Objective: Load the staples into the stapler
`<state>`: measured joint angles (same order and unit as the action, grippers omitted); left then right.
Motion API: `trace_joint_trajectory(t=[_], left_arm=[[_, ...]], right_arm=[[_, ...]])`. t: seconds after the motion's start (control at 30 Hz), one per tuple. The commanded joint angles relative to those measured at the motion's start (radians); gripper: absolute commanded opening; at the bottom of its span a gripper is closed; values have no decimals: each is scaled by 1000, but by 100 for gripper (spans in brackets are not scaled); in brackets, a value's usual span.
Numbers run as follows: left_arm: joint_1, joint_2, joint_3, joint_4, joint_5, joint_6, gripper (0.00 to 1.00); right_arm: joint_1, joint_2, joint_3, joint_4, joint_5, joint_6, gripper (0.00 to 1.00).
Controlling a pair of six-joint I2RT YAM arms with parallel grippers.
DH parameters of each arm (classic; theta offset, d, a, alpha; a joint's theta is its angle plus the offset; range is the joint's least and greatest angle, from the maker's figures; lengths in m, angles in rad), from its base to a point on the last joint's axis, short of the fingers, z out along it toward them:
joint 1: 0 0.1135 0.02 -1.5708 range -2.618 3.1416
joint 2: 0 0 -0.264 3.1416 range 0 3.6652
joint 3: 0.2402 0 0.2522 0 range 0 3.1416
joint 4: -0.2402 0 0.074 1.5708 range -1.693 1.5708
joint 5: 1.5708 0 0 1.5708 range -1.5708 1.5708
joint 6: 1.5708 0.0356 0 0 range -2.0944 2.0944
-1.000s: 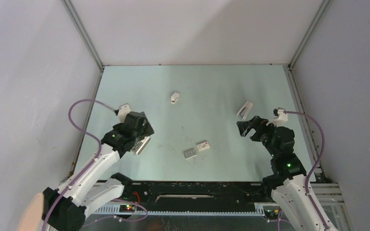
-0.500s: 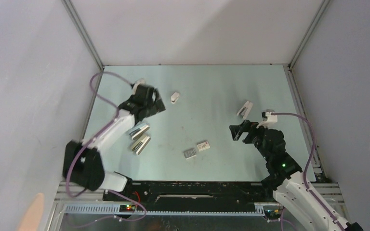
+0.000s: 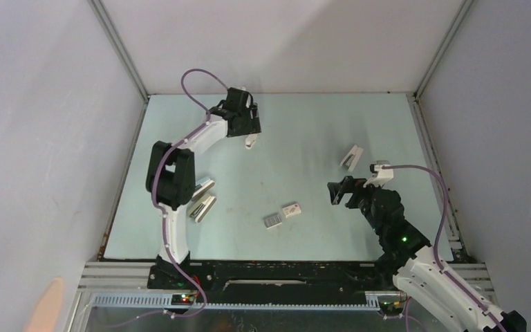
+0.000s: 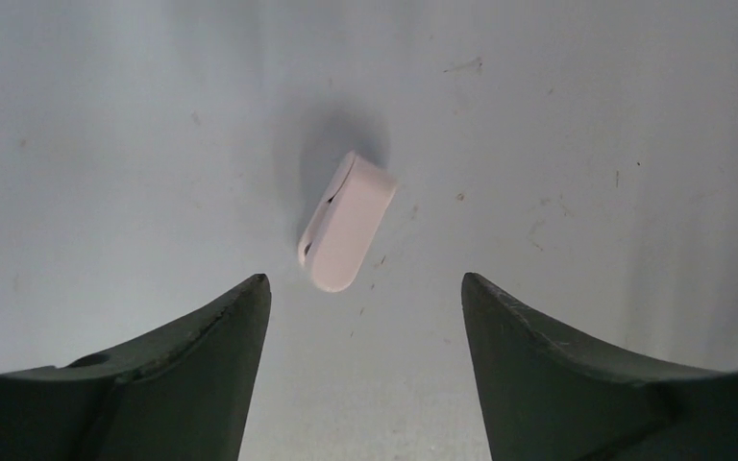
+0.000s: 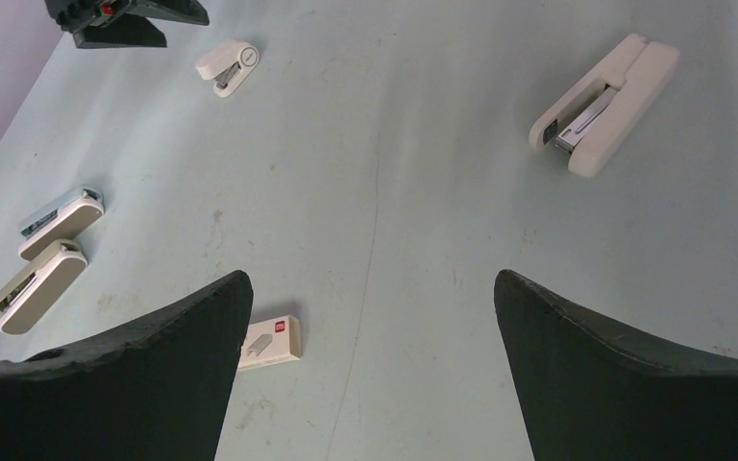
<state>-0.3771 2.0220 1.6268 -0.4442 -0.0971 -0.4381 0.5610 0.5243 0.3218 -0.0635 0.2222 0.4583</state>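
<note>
The stapler (image 3: 351,158) is slim and white and lies on the right half of the table; the right wrist view has the stapler (image 5: 605,104) at the upper right with its two arms parted. The staples (image 3: 272,221), a small grey block, rest near the table's middle front. My right gripper (image 3: 339,191) hovers open a little nearer than the stapler, and nothing lies between the fingers of the right gripper (image 5: 373,279). My left gripper (image 3: 245,123) is stretched to the far left-centre. The left gripper (image 4: 365,288) is open above a short white stub (image 4: 346,221).
A little white box (image 3: 291,210) with a red mark lies beside the staples; the box (image 5: 271,342) shows by my right gripper's left finger. Two larger silver-and-white bars (image 3: 202,188) (image 3: 204,206) lie on the left. Grey walls enclose the table on three sides.
My left arm has swung from the near left out to the far side, over the white stub, its jaws slightly narrower. My right gripper has drifted a little left and nearer.
</note>
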Motion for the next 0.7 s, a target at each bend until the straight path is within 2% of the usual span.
trace_joint_trajectory(t=[0.0, 0.13, 0.4, 0.67], left_arm=[[3, 85, 128, -51, 62, 51, 73], [3, 166, 202, -100, 70, 48, 67], [2, 191, 211, -115, 22, 35, 59], [-16, 165, 172, -114, 7, 65, 39]], right_arm=[[11, 7, -9, 54, 54, -21, 98], [10, 15, -8, 54, 56, -23, 98], [10, 51, -5, 93, 47, -24, 98], [4, 105, 1, 110, 15, -28, 97]])
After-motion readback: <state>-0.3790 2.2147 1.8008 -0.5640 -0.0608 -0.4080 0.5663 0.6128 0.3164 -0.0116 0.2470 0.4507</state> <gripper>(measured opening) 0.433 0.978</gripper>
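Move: The small white stapler is nearly under the left hand's half-closed fingers, about 3 cm ahead, 1 cm to the right and 6 cm below. Its neighbours all lie well back towards the base: the blue stapler some 17 cm back and 14 cm left of the hand, the beige stapler about 25 cm back and 13 cm left, and the staple box roughly 26 cm back and 15 cm right. From the right hand, the small white stapler is about 27 cm ahead, 27 cm left and 12 cm below. The left hand sinks about 5 cm onto the small white stapler, first easing a couple of centimetres forward and right, then drawing about 1 cm back while the wrist tips the fingers some 10 degrees more steeply down. The fingers narrow steadily from about four-fifths to under half open around the stapler's near end, the left finger coming against its left side, with no grip closed on it yet. ##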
